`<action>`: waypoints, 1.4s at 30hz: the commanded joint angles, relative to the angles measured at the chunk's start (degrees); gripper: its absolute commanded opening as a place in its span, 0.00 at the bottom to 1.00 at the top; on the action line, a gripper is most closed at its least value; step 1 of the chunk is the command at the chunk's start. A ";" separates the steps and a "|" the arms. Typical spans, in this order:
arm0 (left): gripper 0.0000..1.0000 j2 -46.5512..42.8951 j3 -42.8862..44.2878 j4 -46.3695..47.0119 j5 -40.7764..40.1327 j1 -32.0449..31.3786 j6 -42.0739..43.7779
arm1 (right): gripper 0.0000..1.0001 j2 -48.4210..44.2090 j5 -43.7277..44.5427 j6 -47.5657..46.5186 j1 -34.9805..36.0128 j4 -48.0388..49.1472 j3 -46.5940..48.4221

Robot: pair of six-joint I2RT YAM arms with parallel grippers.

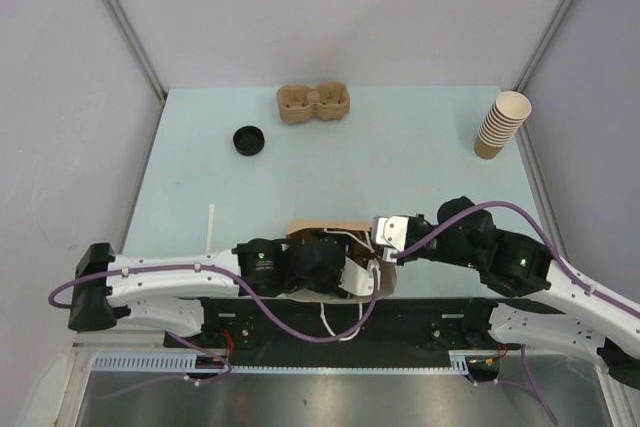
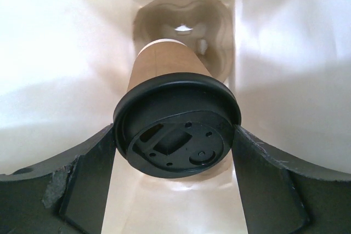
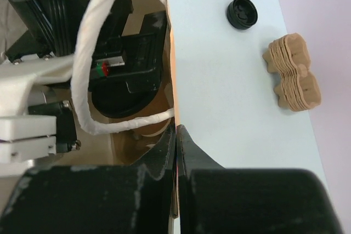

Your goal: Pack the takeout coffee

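Observation:
The takeout coffee, a tan paper cup [image 2: 167,61] capped with a round black lid [image 2: 175,130], lies deep inside a paper bag [image 2: 55,53]; its base points at the bag's bottom. My left gripper [image 2: 175,141] reaches into the bag, and both fingers press on the lid's rim. From above only the bag's brown rim [image 1: 325,228] shows over the left wrist; the cup is hidden there. My right gripper [image 3: 176,135] is shut on the bag's brown edge [image 3: 171,80], pinching the paper wall between its jaws.
A loose black lid [image 1: 248,139] lies at mid-left of the table. A brown pulp cup tray [image 1: 313,103] sits at the far edge and a leaning stack of cups [image 1: 501,125] at the far right. A white stick [image 1: 211,224] lies near the left arm. The bag's white rope handle [image 3: 88,53] loops over the left wrist.

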 commanded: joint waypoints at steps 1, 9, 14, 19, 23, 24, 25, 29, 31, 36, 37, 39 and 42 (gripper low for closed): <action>0.07 -3.22 4.18 0.17 1.04 -0.23 -0.74 | 0.00 -0.35 0.75 -0.90 -0.08 2.97 1.23; 0.05 -1.20 7.26 -4.11 3.07 -0.32 0.05 | 0.00 0.00 1.10 -1.96 0.27 3.14 1.23; 0.05 -2.08 6.73 -10.88 2.02 -0.32 -0.30 | 0.00 -0.09 1.98 -3.28 1.15 3.23 1.23; 0.04 -0.50 8.23 -18.09 -0.35 -0.32 0.40 | 0.00 0.17 2.94 -5.21 2.47 3.40 1.23; 0.04 1.34 10.42 -21.70 -2.02 -0.41 -0.12 | 0.00 0.53 3.74 -6.53 3.17 3.49 1.23; 0.04 2.74 11.04 -23.53 -2.46 -0.41 -0.64 | 0.00 0.61 3.91 -6.70 3.52 3.75 1.23; 0.04 3.19 11.74 -23.90 -3.25 -0.41 -1.00 | 0.00 0.61 4.26 -7.05 3.70 3.93 1.23; 0.04 4.68 13.15 -24.96 -6.15 -0.67 -1.88 | 0.00 0.88 5.23 -8.02 4.66 4.20 1.31; 0.04 5.30 13.33 -24.87 -8.17 -0.85 -2.32 | 0.00 1.05 5.49 -7.76 4.93 4.28 1.40; 0.02 6.27 12.36 -24.00 -11.96 -0.85 -2.50 | 0.00 1.05 4.79 -5.48 4.93 3.67 1.40; 0.02 6.01 11.75 -23.47 -12.22 -0.85 -2.41 | 0.00 1.05 4.71 -5.13 4.93 3.50 1.40; 0.02 5.92 11.05 -22.59 -12.83 -0.85 -2.15 | 0.00 1.05 4.53 -4.69 4.93 3.49 1.49; 0.02 5.30 8.94 -20.31 -13.80 -0.76 -1.27 | 0.00 1.05 4.18 -4.16 4.93 3.76 1.93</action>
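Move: The left hand is already down inside the paper bag, gripping the coffee cup by its black lid. The cup tray it is meant for lies about 13 cm below, some 3 cm to the right and roughly level fore and aft. The forward rim pinched by the right hand is about 12 cm above, 2 cm ahead and 6 cm right; the stacked lids stand roughly 30 cm ahead and 22 cm left, 15 cm lower. From the right hand, the tray is some 26 cm below, 4 cm left and 1 cm back. Keeping its grip on the lidded cup, the left hand lifts about 3 cm with a slight drift right, then sinks back almost to its starting height while sweeping some 6 cm left inside the bag, rolling its left side up about 20 degrees so that fingers and cup foot point more steeply down at the tray's left well, and easing about 2 cm forward at the last. The right hand stays shut on the bag's forward rim and holds it nearly in place, turning only a few degrees. ##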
